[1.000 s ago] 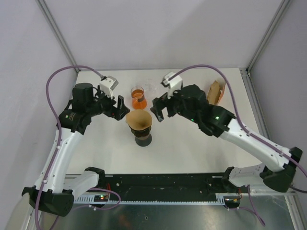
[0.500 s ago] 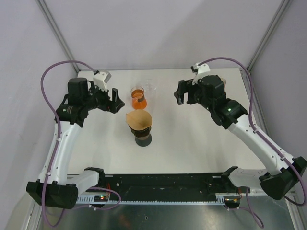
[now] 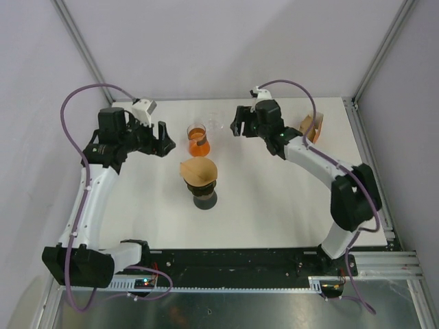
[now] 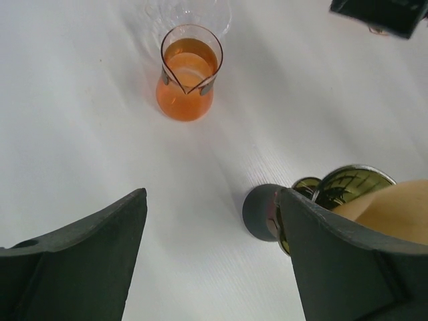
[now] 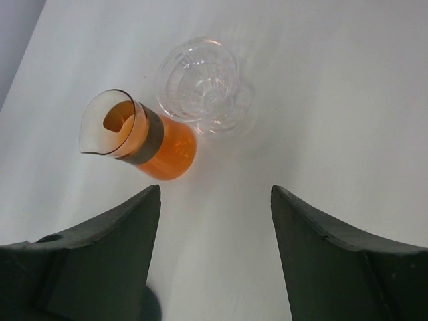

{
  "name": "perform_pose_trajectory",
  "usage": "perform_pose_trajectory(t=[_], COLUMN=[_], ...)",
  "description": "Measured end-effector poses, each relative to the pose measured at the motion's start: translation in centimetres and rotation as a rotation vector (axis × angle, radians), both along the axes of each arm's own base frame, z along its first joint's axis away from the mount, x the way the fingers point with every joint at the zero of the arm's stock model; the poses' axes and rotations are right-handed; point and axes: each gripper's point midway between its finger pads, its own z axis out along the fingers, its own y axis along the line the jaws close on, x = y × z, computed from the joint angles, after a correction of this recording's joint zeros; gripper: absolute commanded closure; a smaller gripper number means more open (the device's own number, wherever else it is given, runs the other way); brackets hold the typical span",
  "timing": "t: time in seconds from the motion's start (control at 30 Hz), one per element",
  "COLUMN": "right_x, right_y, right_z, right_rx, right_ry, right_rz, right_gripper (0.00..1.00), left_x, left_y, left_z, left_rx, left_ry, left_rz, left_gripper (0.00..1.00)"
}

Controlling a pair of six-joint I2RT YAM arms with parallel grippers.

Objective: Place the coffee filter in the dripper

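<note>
A brown paper coffee filter [image 3: 199,170] sits open in the top of a shiny metal dripper [image 3: 204,199] on a dark grey base, mid-table. In the left wrist view the filter [image 4: 394,210] and the dripper's gold rim [image 4: 348,182] show at the right edge, partly behind my right finger. My left gripper [image 3: 163,140] hangs open and empty to the upper left of the filter, apart from it [image 4: 210,200]. My right gripper [image 3: 238,127] is open and empty farther back, just right of the carafe [image 5: 215,190].
An orange-filled glass carafe [image 3: 197,139] stands between the two grippers [image 4: 187,80] [image 5: 144,137]. A clear ribbed glass cone [image 5: 204,83] sits just behind it [image 3: 217,124]. A holder of brown filters [image 3: 310,130] stands at the back right.
Both grippers have drawn away from the filter. The left moved back and left; the right swung out, then came in to the right of the carafe with its jaws a little narrower. The filter stays on the dripper.
</note>
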Motion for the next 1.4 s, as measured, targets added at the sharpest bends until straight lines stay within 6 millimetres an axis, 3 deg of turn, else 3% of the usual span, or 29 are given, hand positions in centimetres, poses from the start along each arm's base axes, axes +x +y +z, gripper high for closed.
perform_pose_trajectory(t=[0.1,0.2,0.47,0.83,0.97,1.2,1.4], right_x=[1.1,1.4,1.3,-1.1,-1.7,-2.4,-3.0], right_y=[1.5,2.4,3.8,5.6,5.6,4.3,3.5], right_z=[-2.3,-3.2,-1.9,-3.3,-3.9,-2.8,-1.6], right_rx=[0.023,0.041,0.076,0.039,0.019,-0.007,-0.008], right_ry=[0.036,0.054,0.029,0.084,0.102,0.087,0.063], right_rz=[0.021,0.046,0.102,0.155,0.149,0.127,0.118], right_gripper=[0.29,0.29,0.29,0.28,0.28,0.27,0.26], left_x=[1.0,2.2,6.2,13.9,16.4,17.3,17.6], left_y=[0.0,-0.1,-0.4,-0.8,-1.8,-2.9,-3.0], left_z=[-0.6,-2.1,-7.5,-7.9,-9.3,-13.7,-14.3], left_rx=[-0.006,-0.008,0.029,0.043,0.046,0.089,0.103], left_ry=[0.013,0.059,0.188,0.093,0.093,0.169,0.175], left_rz=[0.012,0.028,0.091,0.159,0.151,0.149,0.153], left_gripper=[0.21,0.25,0.29,0.3,0.34,0.5,0.65])
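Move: The orange carafe stands about 18 cm ahead of the left hand and 8 cm to its right, some 20 cm below. The clear glass cup is about 6 cm farther out than the carafe and 6 cm to its right. The dripper with the filter in it, on its dark stand, is some 11 cm right of the left hand and just 2 cm ahead. From the right hand, the carafe lies about 16 cm left and 6 cm ahead. Bring the left gripper some 18 cm forward and 14 cm down to the near-left rim of the carafe, easing slightly right late on. Narrow the fingers to about half their gap so they straddle the glass wall, one tip inside and one outside. Meanwhile swing the empty right hand about 5 cm left and dip it, then ease it back towards its base, staying open. ##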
